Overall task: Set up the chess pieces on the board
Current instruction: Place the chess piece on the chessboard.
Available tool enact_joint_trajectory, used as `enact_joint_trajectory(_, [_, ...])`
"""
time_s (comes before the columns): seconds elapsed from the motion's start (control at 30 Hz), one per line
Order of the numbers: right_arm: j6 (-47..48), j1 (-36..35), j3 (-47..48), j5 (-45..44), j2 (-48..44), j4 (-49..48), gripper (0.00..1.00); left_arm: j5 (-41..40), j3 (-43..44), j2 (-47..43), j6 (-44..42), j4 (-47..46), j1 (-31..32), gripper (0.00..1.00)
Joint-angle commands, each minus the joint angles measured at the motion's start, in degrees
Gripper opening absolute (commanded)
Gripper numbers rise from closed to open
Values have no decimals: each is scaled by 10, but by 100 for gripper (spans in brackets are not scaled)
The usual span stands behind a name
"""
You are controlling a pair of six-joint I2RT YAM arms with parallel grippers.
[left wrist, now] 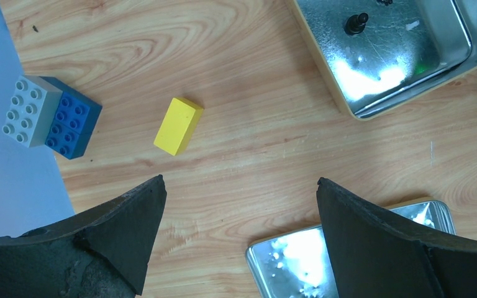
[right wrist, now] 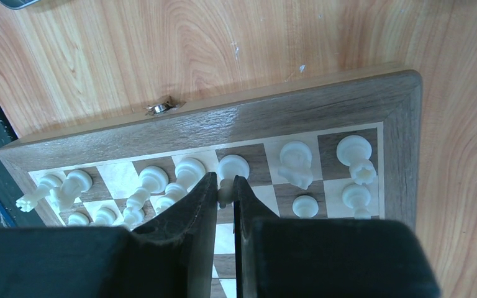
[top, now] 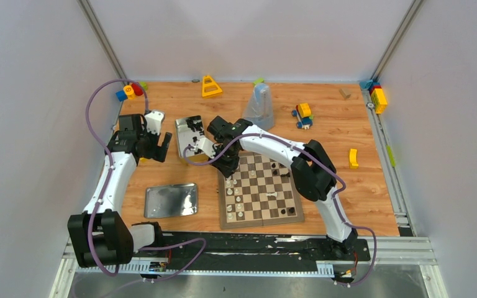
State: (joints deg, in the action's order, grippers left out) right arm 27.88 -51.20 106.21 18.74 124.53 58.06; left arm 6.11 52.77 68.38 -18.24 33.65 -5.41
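Note:
The board [top: 261, 218] lies in front of the right arm, with cream-white chess pieces [top: 230, 192] along its left columns and a few black ones [top: 275, 166] to the right. My right gripper [right wrist: 225, 183] is over the board's far left corner, shut on a white piece [right wrist: 231, 169] that stands in the back row between other white pieces [right wrist: 295, 162]. My left gripper [left wrist: 241, 186] hangs open over bare table with nothing between its fingers. Beside it, the silver tin [left wrist: 404, 56] holds many black pieces [left wrist: 355, 23].
The tin's lid [top: 171, 200] lies left of the board. A yellow block [left wrist: 178, 126] and a blue-grey block [left wrist: 49, 116] sit near the left gripper. A yellow triangle [top: 210, 86], a clear bag [top: 260, 105], a toy car [top: 302, 115] and more blocks [top: 379, 98] stand farther back.

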Motion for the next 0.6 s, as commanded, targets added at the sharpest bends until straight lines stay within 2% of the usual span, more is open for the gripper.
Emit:
enact_joint_trajectory(0.0, [12, -4, 19, -5, 1, 0, 8, 13, 11, -1, 6, -7, -7, 98])
enact_joint_trajectory(0.1, [11, -5, 19, -6, 1, 1, 12, 14, 11, -1, 5, -6, -7, 98])
enact_joint_trajectory(0.4, [4, -5, 25, -16, -13, 0, 38, 16, 11, -2, 4, -4, -7, 98])
enact_joint_trajectory(0.57, [-1, -4, 26, -28, -45, -1, 40, 17, 11, -1, 4, -4, -8, 98])
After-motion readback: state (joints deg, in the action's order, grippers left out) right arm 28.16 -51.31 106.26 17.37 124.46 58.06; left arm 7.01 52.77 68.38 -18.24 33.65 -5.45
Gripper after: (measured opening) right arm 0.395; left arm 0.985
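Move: The white chess piece still pinched by its head in my right fingers is already on its dark back-row square, its middle directly beneath the hand point, roughly 1 cm down. One square (about 3 cm) straight ahead stands a white knight, and about 3 cm straight back a tall white piece; a white pawn is some 3 cm back and 3 cm right, the heights much alike. From my left hand, the pinched piece lies around 24 cm right, 6 cm back and 9 cm lower. I hold my right hand practically still over the back-row square and, after a brief pause, spread the fingers from nearly shut to roughly 40 per cent open. The finger pads let go of the piece's head and end up clear on either side, down among the neighbouring pieces, without my lifting yet. ##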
